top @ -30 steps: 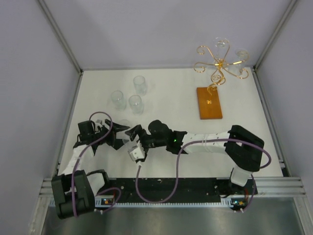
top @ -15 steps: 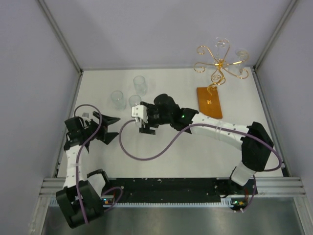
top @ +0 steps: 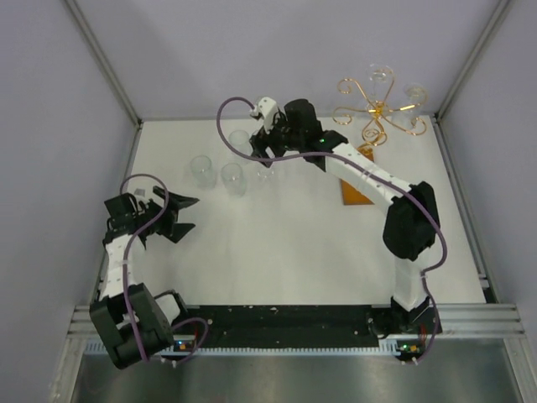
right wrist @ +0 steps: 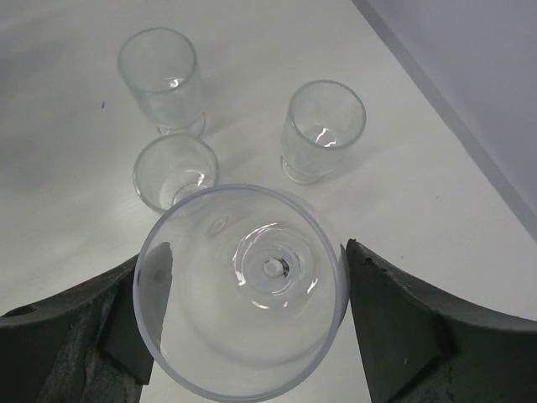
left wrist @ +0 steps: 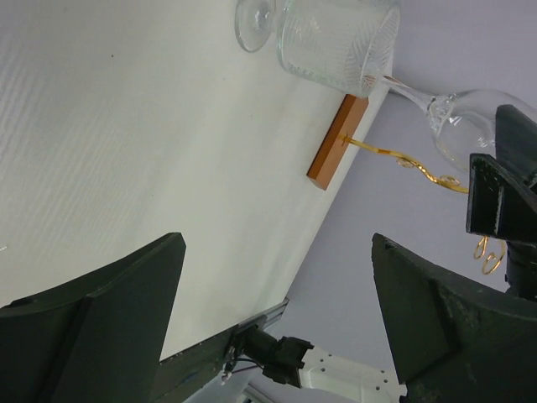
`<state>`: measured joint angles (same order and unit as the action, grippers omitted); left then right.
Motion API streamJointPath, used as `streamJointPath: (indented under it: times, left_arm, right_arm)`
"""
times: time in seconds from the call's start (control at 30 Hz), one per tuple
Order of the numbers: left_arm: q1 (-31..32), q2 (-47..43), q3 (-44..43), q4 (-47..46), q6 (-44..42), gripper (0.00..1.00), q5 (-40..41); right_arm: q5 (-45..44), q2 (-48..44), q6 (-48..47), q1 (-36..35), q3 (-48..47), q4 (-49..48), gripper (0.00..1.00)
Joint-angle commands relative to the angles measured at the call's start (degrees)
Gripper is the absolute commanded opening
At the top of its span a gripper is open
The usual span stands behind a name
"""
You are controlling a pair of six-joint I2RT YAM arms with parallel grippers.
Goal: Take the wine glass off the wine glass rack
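My right gripper [top: 265, 156] [right wrist: 252, 256] is shut on the bowl of a clear wine glass [right wrist: 243, 290], upright, open mouth towards the wrist camera. I cannot tell whether its foot touches the table. It also shows in the left wrist view [left wrist: 461, 117], its stem running behind another glass. The wine glass rack [top: 379, 109] is a gold wire stand at the far right on an orange-brown base [top: 353, 195] [left wrist: 337, 143], partly behind my right arm. Two glasses [top: 380, 75] hang on it. My left gripper [top: 180, 215] [left wrist: 277, 243] is open and empty at the left.
Three clear glasses stand on the white table just left of my right gripper: one [top: 201, 170] [right wrist: 161, 75], one [top: 232, 178] [right wrist: 176, 172] and one [top: 241, 143] [right wrist: 323, 126]. Grey walls close in the table at the left, back and right.
My right arm has swung from beside the left gripper near the front to the far side by the three glasses, carrying the wine glass. My left gripper has drawn back to the left.
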<state>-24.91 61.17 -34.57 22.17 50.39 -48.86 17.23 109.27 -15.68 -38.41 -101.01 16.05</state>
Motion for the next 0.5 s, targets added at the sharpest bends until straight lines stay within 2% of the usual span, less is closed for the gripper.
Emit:
streamJointPath:
  times: [0.0, 0.3, 0.47]
  left_arm:
    - [-1.81, 1.93, -3.66, -0.9, -2.84, 0.97, 0.61]
    - [-5.15, 4.05, -4.19, -1.0, -3.37, 0.97, 1.14]
    - [-6.82, 5.1, -4.9, 0.15, -4.34, 0.97, 1.49]
  right_arm:
    - [1.92, 5.41, 6.09, 0.62, -7.87, -1.11, 0.43]
    - [2.89, 16.66, 12.34, 1.41, -18.77, 0.03, 0.44]
    - [3.07, 20.27, 15.24, 2.2, -22.03, 0.21, 0.48]
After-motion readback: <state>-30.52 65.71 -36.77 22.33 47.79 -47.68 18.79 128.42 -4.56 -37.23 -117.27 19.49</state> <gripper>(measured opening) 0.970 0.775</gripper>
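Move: The right hand holds a wine glass upright by its bowl, bound for open table about 6 cm ahead, 3 cm left and 20 cm below. From that hand, the far glass stands roughly 11 cm ahead and 7 cm left, the near glass 2 cm ahead and 8 cm left, the outer glass 4 cm ahead and 16 cm left, all some 15 cm below. From the empty left hand the spot lies around 17 cm ahead and 19 cm right, about 12 cm below. Right hand lowers the held wine glass about 8 cm, forward-left towards the standing glasses; left hand eases left. ##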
